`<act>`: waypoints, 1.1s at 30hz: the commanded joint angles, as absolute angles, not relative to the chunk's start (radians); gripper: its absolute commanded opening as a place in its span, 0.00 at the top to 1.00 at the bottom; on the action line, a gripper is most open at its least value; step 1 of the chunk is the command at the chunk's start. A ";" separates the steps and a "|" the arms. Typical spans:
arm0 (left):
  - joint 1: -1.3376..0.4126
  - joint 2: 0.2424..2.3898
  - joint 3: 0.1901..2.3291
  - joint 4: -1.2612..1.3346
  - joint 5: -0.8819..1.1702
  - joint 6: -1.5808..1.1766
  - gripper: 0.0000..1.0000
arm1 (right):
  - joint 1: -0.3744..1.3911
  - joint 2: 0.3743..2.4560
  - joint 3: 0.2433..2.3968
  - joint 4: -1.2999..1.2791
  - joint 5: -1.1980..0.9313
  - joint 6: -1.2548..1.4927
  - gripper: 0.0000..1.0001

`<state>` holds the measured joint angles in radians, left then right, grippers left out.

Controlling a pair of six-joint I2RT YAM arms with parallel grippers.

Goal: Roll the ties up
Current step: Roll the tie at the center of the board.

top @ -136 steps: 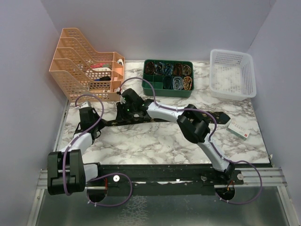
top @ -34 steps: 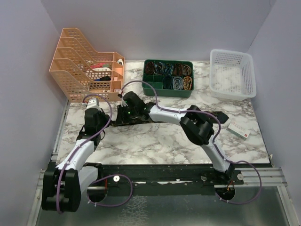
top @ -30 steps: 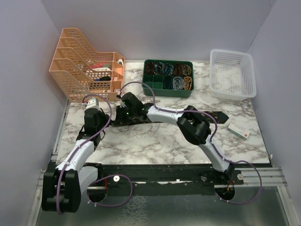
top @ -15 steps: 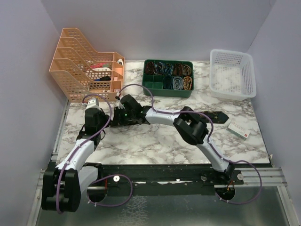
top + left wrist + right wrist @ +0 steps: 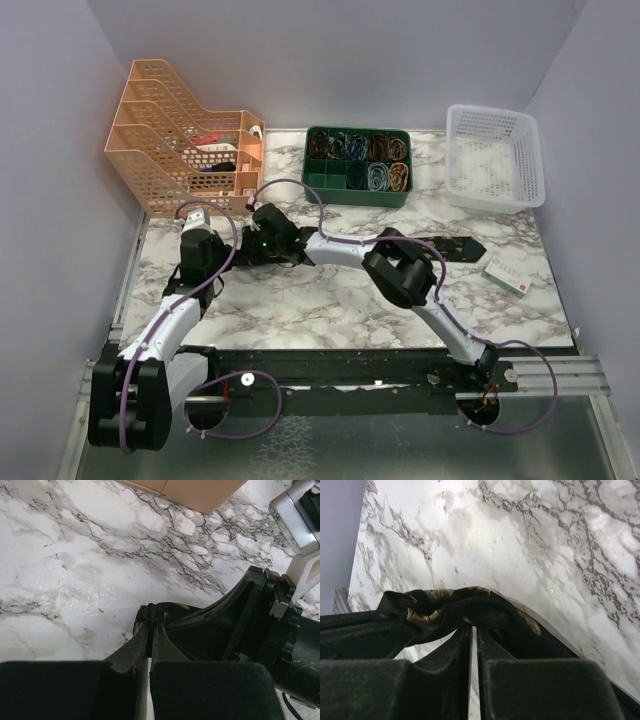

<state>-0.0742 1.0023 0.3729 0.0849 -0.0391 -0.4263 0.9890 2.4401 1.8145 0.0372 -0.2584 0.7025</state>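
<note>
The tie [image 5: 452, 245] is black with tan-gold flecks and lies left to right across the marble, its wide pointed end at the right. Its narrow end is at the left, where both grippers meet. My left gripper [image 5: 232, 256] is shut on the tip of the tie [image 5: 156, 614]; in the left wrist view the left gripper [image 5: 151, 626] has its jaws pressed together. My right gripper [image 5: 252, 249] reaches in from the right and is shut on bunched, folded tie fabric [image 5: 485, 605]; the right wrist view shows the right gripper [image 5: 475, 629] right beside the left one.
An orange file rack [image 5: 185, 140] stands at the back left. The green tray [image 5: 315, 181] of coiled cables is at the back centre and a white basket [image 5: 493, 155] at the back right. A small box [image 5: 507, 275] lies near the tie's wide end.
The right wrist and elbow have shifted a little to the left, bunching the tie's narrow end toward the left gripper. The left arm has held still over the last second.
</note>
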 commanded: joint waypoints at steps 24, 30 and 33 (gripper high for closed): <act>-0.109 1.024 0.421 0.086 -0.046 -0.367 1.00 | 0.936 2.191 1.560 0.012 -0.162 0.664 0.87; -0.121 1.020 0.420 0.090 -0.051 -0.362 1.00 | 0.931 2.287 1.659 -0.066 -0.189 0.634 0.88; -0.124 1.027 0.422 0.091 -0.050 -0.360 1.00 | 0.930 2.317 1.689 -0.098 -0.175 0.624 0.88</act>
<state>-0.1158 1.0195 0.3973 0.0738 -0.0555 -0.3763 0.9215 2.2623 1.6432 -0.0048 -0.1982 0.6540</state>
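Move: At the left fingertips sits the small roll of the dark tie, held already. From the right hand that roll is about 4 cm to the left, level in reach and height; the flat strip it will work next lies some 6 cm right, 1 cm ahead and 1 cm below. The green tray is about 22 cm ahead and 28 cm right of the right hand, the peach rack some 27 cm ahead and 14 cm left. Backing off the roll, the nearly shut right fingers draw back and to the right about 3 cm, then arc up and forward over the strip and start down again, ending some 5.5 cm right, slightly forward and still a little above where they began. The left hand keeps its pinch on the roll almost in place, rolling only a few degrees. ##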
